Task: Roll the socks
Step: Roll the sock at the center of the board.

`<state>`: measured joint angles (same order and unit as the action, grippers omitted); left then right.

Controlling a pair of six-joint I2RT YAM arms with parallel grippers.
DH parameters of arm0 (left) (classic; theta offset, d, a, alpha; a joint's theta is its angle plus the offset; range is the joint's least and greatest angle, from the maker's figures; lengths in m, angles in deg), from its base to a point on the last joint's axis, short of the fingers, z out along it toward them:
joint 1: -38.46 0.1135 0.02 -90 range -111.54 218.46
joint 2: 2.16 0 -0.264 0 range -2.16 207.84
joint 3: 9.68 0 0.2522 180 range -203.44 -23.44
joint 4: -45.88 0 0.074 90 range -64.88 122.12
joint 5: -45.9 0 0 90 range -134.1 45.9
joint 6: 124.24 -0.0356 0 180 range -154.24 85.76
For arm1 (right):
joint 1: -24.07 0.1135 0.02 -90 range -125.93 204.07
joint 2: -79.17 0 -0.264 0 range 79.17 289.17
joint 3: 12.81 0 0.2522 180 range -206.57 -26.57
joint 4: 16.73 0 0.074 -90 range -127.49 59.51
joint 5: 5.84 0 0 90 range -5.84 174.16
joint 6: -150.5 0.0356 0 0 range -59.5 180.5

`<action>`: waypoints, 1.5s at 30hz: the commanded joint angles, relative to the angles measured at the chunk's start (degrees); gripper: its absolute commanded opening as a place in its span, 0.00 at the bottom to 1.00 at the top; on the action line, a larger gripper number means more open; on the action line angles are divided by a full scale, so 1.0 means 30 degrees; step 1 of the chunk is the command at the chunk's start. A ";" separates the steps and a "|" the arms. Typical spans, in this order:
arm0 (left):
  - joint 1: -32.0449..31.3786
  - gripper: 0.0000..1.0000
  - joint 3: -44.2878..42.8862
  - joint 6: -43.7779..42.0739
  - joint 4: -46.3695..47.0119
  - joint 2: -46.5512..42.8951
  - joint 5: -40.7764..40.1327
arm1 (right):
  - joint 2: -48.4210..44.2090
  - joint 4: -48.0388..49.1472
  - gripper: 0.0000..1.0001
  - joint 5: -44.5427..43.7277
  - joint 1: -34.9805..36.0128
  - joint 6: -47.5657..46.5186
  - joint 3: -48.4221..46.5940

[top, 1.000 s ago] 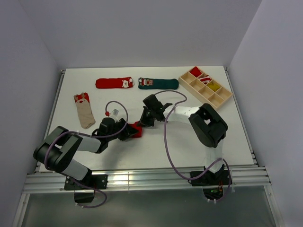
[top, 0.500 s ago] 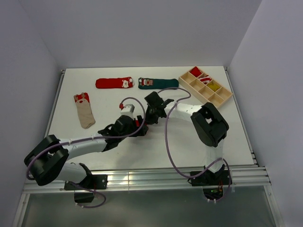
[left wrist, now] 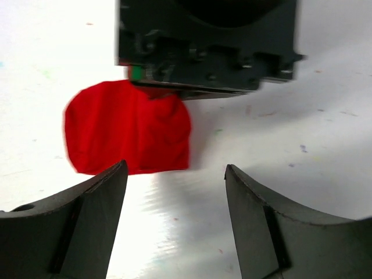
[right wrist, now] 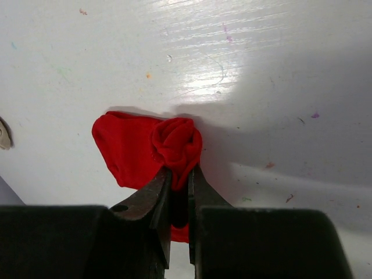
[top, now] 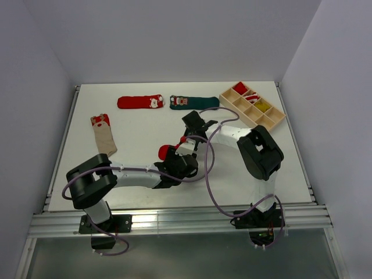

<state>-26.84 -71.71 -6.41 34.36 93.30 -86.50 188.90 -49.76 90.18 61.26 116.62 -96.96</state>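
A bunched red sock (right wrist: 139, 145) lies on the white table mid-way between the arms; it also shows as a red patch (top: 170, 147) in the top view. My right gripper (right wrist: 180, 171) is shut on its rolled end (right wrist: 179, 139). My left gripper (left wrist: 174, 168) stands open just short of the sock (left wrist: 128, 128), with bare table between its fingers and the right gripper's black body (left wrist: 203, 46) beyond. Flat at the back lie another red sock (top: 139, 102) and a dark green sock (top: 195, 103), and at the left a beige sock (top: 104, 138).
A wooden compartment box (top: 252, 106) with small red, white and yellow items stands at the back right. The two arms cross closely near the table's middle, cables looping over them. Walls close in the left, back and right.
My left arm has swung right along the table and its gripper has let go and opened, now facing the sock from the near side. My right gripper stays pinched on the red sock.
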 commanded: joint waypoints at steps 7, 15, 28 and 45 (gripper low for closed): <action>-0.0089 0.68 -0.1369 -0.1105 -0.0132 0.1372 -0.2451 | -0.0484 -0.0521 0.00 -0.0513 -0.0355 0.0161 0.0934; -0.0177 0.62 -0.1633 -0.1251 0.0483 0.1957 -0.2334 | -0.0367 -0.0199 0.00 -0.0191 -0.0355 0.0307 0.1168; -0.0148 0.41 -0.1166 -0.0431 0.1129 0.2896 -0.2480 | -0.0367 0.0825 0.00 0.1039 -0.0473 0.0688 0.1696; 0.1666 0.01 0.1498 0.2263 0.2207 -0.0176 0.0884 | -0.1362 0.2554 0.00 0.2329 -0.0999 0.0718 0.3101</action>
<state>-24.26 -69.99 -2.78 39.06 97.00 -88.59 187.00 -39.88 97.30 58.77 119.63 -89.66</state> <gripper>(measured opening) 0.203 0.144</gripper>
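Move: Some 3 cm ahead of the open left fingers, 2 cm to their left and 3 cm lower lies the middle of the half-rolled red sock. From the right hand, which already pinches the far-right part of the roll, that middle is about 2 cm back, 4 cm left and 1 cm lower. The green sock lies roughly 22 cm ahead and 6 cm right of the left hand, the flat red sock 22 cm ahead and 16 cm left, both about 4 cm lower. Sinking some 2.5 cm and easing nearly 2 cm forward onto the near-left end of the roll, the left hand closes its wide-open fingers until they pinch the red cloth, then shifts slightly left. The right hand stays in place with its pinch kept, its wrist rolling left side up by under 10 degrees. ##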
